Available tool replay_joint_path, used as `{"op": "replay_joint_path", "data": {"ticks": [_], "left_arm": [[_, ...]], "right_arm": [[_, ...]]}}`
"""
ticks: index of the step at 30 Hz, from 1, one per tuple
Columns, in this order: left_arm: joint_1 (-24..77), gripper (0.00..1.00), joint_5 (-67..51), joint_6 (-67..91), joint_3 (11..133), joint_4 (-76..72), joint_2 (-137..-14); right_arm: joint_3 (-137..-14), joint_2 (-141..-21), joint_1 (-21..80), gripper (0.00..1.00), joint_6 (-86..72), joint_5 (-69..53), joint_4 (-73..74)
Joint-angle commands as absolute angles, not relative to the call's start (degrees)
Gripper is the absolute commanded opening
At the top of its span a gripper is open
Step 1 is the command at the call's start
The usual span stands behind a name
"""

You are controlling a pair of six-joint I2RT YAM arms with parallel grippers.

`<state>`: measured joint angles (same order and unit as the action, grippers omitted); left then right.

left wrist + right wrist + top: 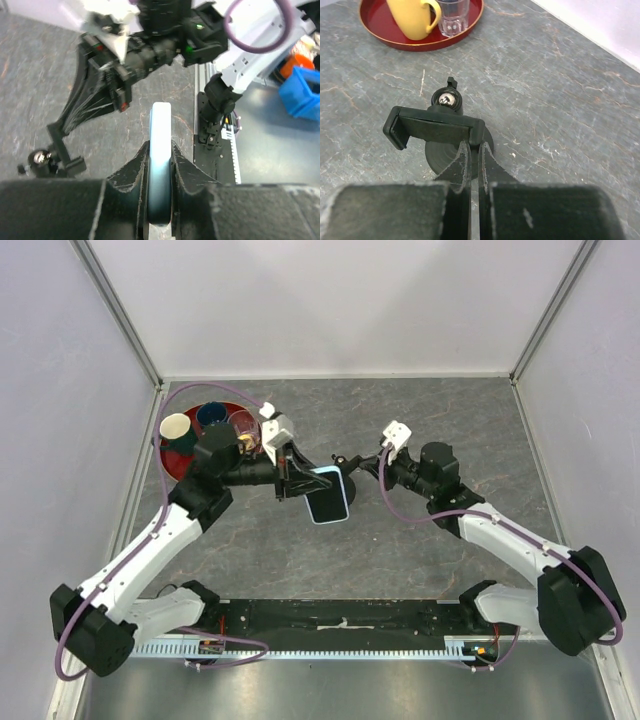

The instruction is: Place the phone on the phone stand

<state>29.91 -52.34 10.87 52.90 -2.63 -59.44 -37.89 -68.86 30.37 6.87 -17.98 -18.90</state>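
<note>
The phone [330, 498], black screen in a light blue case, hangs above the middle of the table. My left gripper [305, 483] is shut on its left end. In the left wrist view the phone [160, 125] stands edge-on, pinched between both jaws of the left gripper [160, 146]. The phone stand [432, 127] is black, with a flat clamp, a ball joint and a round disc base [437, 156] on the table. My right gripper [476, 145] is shut, its tips pinching the clamp's right end. The left wrist view shows the stand [62, 152] low on the left, apart from the phone.
A red tray [172, 468] sits at the back left with a cream cup [176, 427], a blue cup [211, 415] and a glass [243, 423]. The right wrist view shows the tray [375, 31] beyond the stand. Pale walls enclose the table on three sides.
</note>
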Motion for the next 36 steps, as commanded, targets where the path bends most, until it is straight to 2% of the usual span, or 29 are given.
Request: {"op": "replay_joint_path", "data": {"ticks": [1,5,9,16,23,30,36], "left_arm": [[34.8,0.02,-53.9,-6.8,59.5,-4.2,-62.8],[36.8,0.02,-52.3,-13.1,63.1,-3.7,-68.5],[37.5,0.02,-53.1,-15.9,65.1,-7.2,-72.8],[37.6,0.02,-59.3,-25.1,73.2,-1.2,-80.7],[37.4,0.02,-68.2,-25.8,83.4,4.5,-91.5],[35.7,0.02,-74.4,-24.1,83.7,2.3,-94.1],[34.5,0.02,-74.0,-25.0,82.8,2.7,-95.0]], "right_arm": [[-39.5,-73.0,25.9,0.00,6.9,-34.8,-16.2],[-41.0,-76.5,23.9,0.00,6.2,-39.5,-16.1],[-41.5,-78.4,23.9,0.00,6.4,-39.3,-16.4],[-42.8,-78.2,23.9,0.00,7.7,-39.5,-14.1],[-42.8,-78.3,23.6,0.00,7.4,-39.8,-14.1],[-42.5,-78.6,22.6,0.00,6.2,-41.7,-15.6],[-42.5,-78.8,22.4,0.00,5.5,-41.6,-15.9]]}}
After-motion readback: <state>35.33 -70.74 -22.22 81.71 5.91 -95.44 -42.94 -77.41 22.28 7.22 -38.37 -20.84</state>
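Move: From the left hand, which holds the phone, the stand's clamp lies roughly 6 cm ahead, 7 cm right and 12 cm below; the stand's base is about 10 cm ahead, 5 cm right and 31 cm below. The yellow mug is some 20 cm ahead, 28 cm left and 28 cm below. For the right hand, at the clamp's near-right end, the clamp's middle is about 3 cm back, 3 cm left and 1 cm below. Rightward first, then also forward and a little down, the left hand brings the still-pinched phone towards the clamp, about 10 cm right and 6 cm forward, turning some 25 degrees clockwise and rolling so the phone's lower end swings forward. The right hand keeps its closed fingers on the clamp's end, edging just over 1 cm forward and turning slightly counter-clockwise, then holding there. ##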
